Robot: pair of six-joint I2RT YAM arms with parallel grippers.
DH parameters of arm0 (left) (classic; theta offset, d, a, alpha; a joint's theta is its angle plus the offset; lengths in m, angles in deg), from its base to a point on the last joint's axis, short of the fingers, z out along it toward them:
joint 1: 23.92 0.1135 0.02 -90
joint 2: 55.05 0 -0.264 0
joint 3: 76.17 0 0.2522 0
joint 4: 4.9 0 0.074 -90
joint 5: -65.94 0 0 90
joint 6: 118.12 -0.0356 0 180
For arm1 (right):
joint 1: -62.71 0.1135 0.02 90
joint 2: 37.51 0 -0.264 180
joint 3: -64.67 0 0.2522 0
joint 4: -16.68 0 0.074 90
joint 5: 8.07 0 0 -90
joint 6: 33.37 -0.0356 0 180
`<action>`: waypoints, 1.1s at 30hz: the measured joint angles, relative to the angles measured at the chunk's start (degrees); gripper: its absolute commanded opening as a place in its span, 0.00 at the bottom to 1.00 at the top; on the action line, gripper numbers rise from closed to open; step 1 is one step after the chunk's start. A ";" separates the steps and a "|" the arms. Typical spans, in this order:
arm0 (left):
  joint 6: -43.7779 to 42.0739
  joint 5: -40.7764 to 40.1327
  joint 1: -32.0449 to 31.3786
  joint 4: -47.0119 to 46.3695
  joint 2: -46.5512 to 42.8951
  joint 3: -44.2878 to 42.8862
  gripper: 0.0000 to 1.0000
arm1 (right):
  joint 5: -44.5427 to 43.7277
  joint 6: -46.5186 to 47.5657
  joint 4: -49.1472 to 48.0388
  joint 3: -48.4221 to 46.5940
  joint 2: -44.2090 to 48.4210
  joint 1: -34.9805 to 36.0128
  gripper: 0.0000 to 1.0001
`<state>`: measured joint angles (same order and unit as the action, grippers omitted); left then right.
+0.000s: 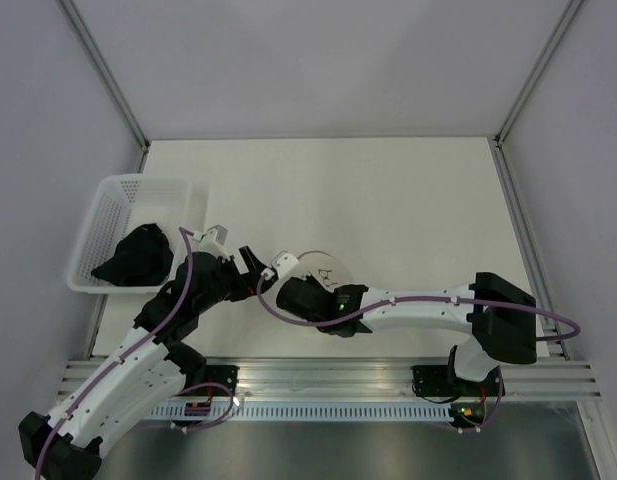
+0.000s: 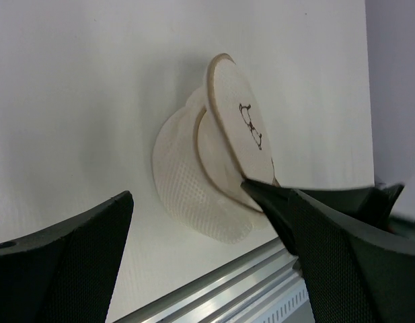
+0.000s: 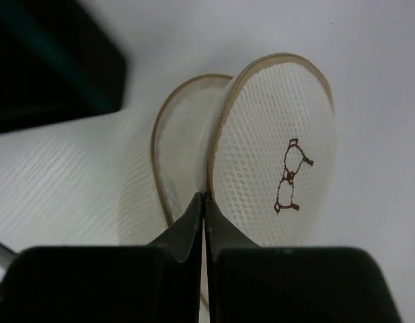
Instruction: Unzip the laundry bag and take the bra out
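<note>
The laundry bag (image 1: 325, 266) lies unzipped near the table's front, and its flat mesh lid (image 3: 274, 134) with a small dark mark stands up off the mesh bowl (image 2: 194, 185). My right gripper (image 3: 205, 197) is shut on the lid's tan zip rim and holds it up; in the top view it (image 1: 291, 276) is at the bag's left edge. My left gripper (image 2: 210, 195) hangs open just left of the bag, with nothing between its fingers (image 1: 234, 249). The bra (image 1: 138, 257), a black heap of cloth, lies in the white basket (image 1: 98, 215) at the left.
The perforated basket stands at the table's left edge against the wall. A metal rail (image 1: 328, 375) runs along the near edge under both arms. The left gripper's dark body (image 3: 52, 60) shows close beside the bag in the right wrist view.
</note>
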<state>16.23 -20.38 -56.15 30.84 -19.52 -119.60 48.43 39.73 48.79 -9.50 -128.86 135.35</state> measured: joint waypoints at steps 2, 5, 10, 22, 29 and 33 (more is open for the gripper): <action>0.68 -0.81 -0.02 0.68 -0.26 0.55 1.00 | 0.57 2.16 -0.22 -0.15 -1.57 2.75 0.00; 1.38 -1.95 0.00 2.38 -1.33 1.49 1.00 | 0.81 3.89 -0.68 -0.20 -1.99 4.42 0.24; 2.56 -3.89 -0.02 2.38 -1.97 2.01 1.00 | 3.85 5.81 -1.22 -0.07 -1.22 6.08 0.82; 3.85 -5.99 -0.02 2.38 -2.38 2.01 1.00 | 4.24 4.22 -2.95 4.72 13.35 5.79 0.98; 4.20 -6.82 -0.02 2.82 -3.56 2.01 1.00 | 9.22 2.10 -3.74 7.52 7.26 1.53 0.98; 4.26 -7.82 -0.02 3.98 -5.05 2.01 1.00 | 12.52 1.66 -4.70 8.55 3.19 0.15 0.98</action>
<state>20.50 -28.20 -56.17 34.82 -24.57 -117.59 60.96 41.39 44.10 -0.95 -125.67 135.51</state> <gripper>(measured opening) 0.993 0.979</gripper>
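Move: The laundry bag's middle lies about 4 cm ahead of the right hand and 5 cm below it, with no sideways offset. Its lid, with the glasses print, is roughly 5 cm ahead, 4 cm right and 1 cm below. The open left gripper hovers about 9 cm to the left, level fore and aft, some 5 cm higher. From the left hand the bag is about 5 cm ahead, 10 cm right and 11 cm below. Right hand backs about 6 cm, opening wide, rises off the lid's rim, then dips some 9 cm behind it. ##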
